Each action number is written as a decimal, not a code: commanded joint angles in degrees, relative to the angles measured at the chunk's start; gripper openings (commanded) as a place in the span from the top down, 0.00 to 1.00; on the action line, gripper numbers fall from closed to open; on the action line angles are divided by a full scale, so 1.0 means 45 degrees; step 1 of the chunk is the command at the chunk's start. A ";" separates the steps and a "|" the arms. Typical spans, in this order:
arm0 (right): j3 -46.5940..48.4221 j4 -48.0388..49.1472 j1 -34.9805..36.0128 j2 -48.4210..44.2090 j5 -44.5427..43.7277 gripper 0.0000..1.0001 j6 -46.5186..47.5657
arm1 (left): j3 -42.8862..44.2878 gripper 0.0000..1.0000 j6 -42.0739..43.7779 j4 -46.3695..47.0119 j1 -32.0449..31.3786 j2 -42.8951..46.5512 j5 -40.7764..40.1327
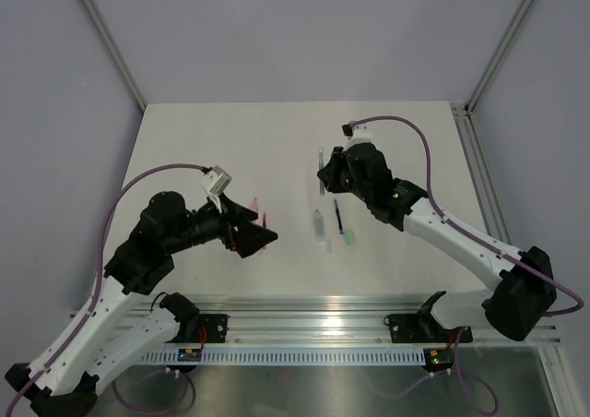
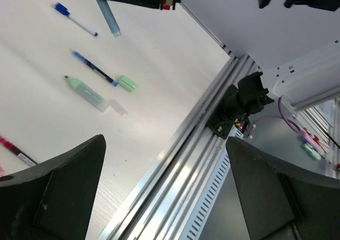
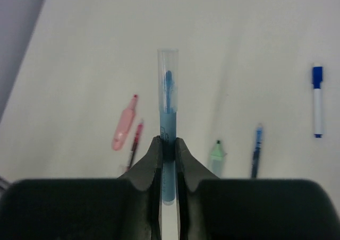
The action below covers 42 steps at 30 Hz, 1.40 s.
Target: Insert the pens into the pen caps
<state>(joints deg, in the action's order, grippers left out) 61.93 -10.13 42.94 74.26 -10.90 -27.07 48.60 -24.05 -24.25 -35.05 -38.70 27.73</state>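
Observation:
My right gripper (image 3: 168, 144) is shut on a teal pen (image 3: 168, 99) whose tip sits inside a clear cap; it hangs above the table's middle (image 1: 320, 170). On the table lie a pink marker (image 3: 123, 124), a red pen (image 3: 135, 142), a green-tipped pale tube (image 2: 85, 91), a dark blue pen (image 2: 93, 67), a light green cap (image 2: 127, 83), a whitish cap (image 2: 118, 107) and a white pen with a blue end (image 3: 317, 99). My left gripper (image 1: 265, 228) stands wide open and empty (image 2: 164, 192), its fingers above the pink marker (image 1: 254, 204) and red pen (image 1: 265, 219).
An aluminium rail (image 1: 369, 304) runs along the table's near edge, in front of the left gripper's fingers (image 2: 64, 192). Grey walls and slanted frame posts (image 1: 111, 43) bound the table at the back and sides.

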 commanded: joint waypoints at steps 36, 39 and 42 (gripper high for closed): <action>0.4890 -0.3765 -0.4249 0.9259 0.1113 0.92 0.2949 | -0.0995 0.01 0.1849 -0.1369 0.0113 0.1783 -0.4149; 0.4967 -0.3784 -0.4249 0.9357 0.0976 0.91 0.2949 | -0.0976 0.01 0.1849 -0.1350 0.0113 0.1725 -0.4091; 0.5007 -0.3823 -0.4249 0.9377 0.0839 0.87 0.2929 | -0.1014 0.01 0.1849 -0.1369 0.0113 0.1724 -0.4110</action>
<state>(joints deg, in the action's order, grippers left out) 81.43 -26.55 24.21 116.49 -5.48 -14.28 43.86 -16.67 -31.68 -34.81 -30.63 10.11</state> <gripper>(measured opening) 0.134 0.985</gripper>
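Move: Below and out to the right of the right hand, which already holds the capped light-blue pen, lies the free table spot it goes for: some 10 cm ahead, 9 cm right, 23 cm down. The blue marker lies 12 cm ahead and 12 right, the dark-blue pen 1 ahead and 6 right, the green highlighter 2 back and 1 right, all at table height. From the left hand the spot is roughly 27 cm ahead, 18 right. Carrying the capped light-blue pen down by some 22 cm, the right hand also goes about 10 cm forward and 9 cm right to just left of the blue marker, quickly at first and then slowly, while its fingers tip steeply downward and keep their grip. The empty left hand, staying open, draws off to the left and sinks a little. ##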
